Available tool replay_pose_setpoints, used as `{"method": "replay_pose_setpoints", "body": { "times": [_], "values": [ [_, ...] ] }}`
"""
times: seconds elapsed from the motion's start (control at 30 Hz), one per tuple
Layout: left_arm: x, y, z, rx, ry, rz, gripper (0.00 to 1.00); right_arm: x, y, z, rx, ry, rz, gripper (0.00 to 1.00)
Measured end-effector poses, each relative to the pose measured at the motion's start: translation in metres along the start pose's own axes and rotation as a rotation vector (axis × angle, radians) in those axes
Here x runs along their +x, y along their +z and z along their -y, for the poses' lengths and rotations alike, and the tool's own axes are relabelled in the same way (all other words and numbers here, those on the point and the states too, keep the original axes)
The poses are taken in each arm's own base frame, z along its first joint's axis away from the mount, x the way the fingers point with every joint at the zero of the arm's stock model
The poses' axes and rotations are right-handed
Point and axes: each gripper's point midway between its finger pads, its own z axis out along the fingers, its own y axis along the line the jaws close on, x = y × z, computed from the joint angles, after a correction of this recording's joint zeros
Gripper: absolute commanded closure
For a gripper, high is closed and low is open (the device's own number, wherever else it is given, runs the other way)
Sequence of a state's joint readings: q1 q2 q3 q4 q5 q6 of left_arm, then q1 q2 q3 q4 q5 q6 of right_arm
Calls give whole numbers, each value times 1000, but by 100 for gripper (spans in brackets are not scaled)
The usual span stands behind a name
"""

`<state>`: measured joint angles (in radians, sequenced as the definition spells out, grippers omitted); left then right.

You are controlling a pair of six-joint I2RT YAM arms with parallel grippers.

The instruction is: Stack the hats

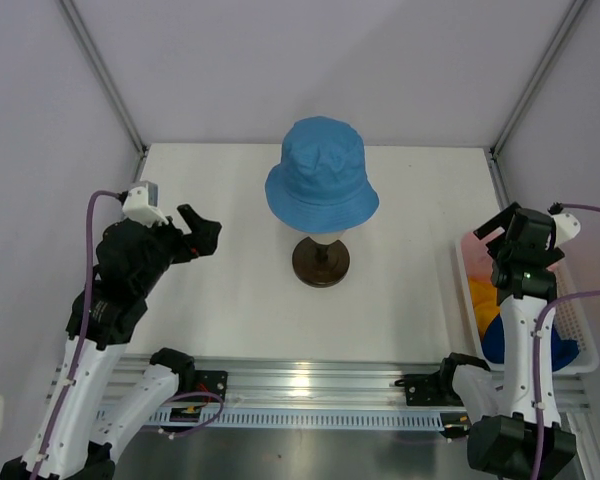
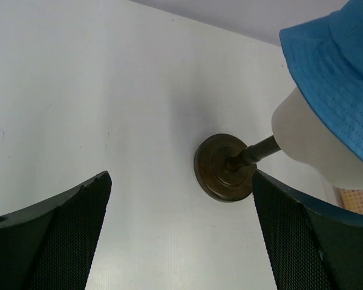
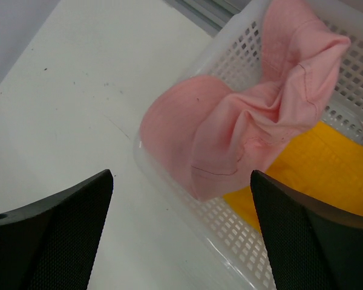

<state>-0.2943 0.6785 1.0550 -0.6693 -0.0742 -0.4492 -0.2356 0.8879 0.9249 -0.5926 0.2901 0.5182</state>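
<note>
A light blue hat sits on the cream head form, which stands on a dark round base at the table's middle. My left gripper hangs open and empty to the left of the stand. In the left wrist view the base lies just ahead of the wide-apart fingers. My right gripper is open and empty above the far-left corner of a white basket. A crumpled pink hat lies in the basket on a yellow-orange hat. A navy hat shows beside the right arm.
The basket's lattice rim runs between the right fingers. Grey walls and metal posts enclose the table. A metal rail with the arm bases runs along the near edge.
</note>
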Motion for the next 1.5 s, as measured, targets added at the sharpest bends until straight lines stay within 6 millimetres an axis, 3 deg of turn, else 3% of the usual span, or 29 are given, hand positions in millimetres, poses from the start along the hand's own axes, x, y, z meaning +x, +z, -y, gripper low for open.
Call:
{"method": "replay_pose_setpoints", "body": {
  "times": [0.2, 0.37, 0.4, 0.47, 0.5, 0.53, 0.67, 0.77, 0.93, 1.03, 1.13, 1.27, 1.5],
  "values": [
    [10, -4, -8, -2, 57, 0, 0, 6, 2, 11, 31, 4, 5, 13],
    [10, -12, -11, -2, 78, 35, 1, 38, 23, 28, 90, -21, -54, 22],
    [11, -13, -12, -1, 83, 37, 1, 45, 27, 33, 104, -26, -64, 27],
    [13, -14, -13, -1, 86, 36, 1, 58, 33, 43, 127, -35, -84, 56],
    [14, -14, -13, 0, 87, 36, 0, 62, 34, 46, 134, -36, -91, 85],
    [15, -14, -14, 0, 88, 35, 1, 62, 35, 48, 137, -41, -90, 97],
    [15, -14, -14, 0, 94, 35, 0, 49, 33, 43, 126, -34, -62, 100],
    [15, -15, -14, 2, 94, 37, 1, 22, 18, 30, 82, -35, -16, 100],
    [15, -15, -11, 20, 97, 36, 0, -58, -41, -22, -124, -25, 125, 100],
    [16, -16, -6, 45, 105, 30, 0, -107, -89, -65, -313, -41, 191, 100],
    [17, -17, 0, 82, 115, 25, 1, -141, -134, -111, -534, -98, 214, 100],
    [8, -23, 11, 129, 123, 29, 0, -155, -168, -166, -800, -174, 174, 100],
    [-41, -52, 50, 270, 123, 135, 1, -132, -200, -260, -1180, -300, -4, 100]
  ]
}}
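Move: The pink hat lies in the basket almost under the open right gripper, about 9 cm below, 2 cm back and 2 cm to its right. From this same gripper, the yellow hat is some 10 cm back, level sideways and 12 cm down. The dark blue cloth is 20 cm back, 8 cm right and 13 cm down. The light blue hat on the head is about 39 cm left, 12 cm ahead and 5 cm higher. From the left gripper, the pink hat is roughly 64 cm right, level ahead and 18 cm lower. Lower the right gripper about 8 cm into the basket, easing slightly back, and shut the fingers on the pink hat. Lift it some 37 cm, then swing it left and a little forward towards the hat-covered head, tipping the fingers up while turning counter-clockwise about 60 degrees. Ease the open left gripper slightly back and down, then late on raise it about 8 cm, drifting right and farther back. ##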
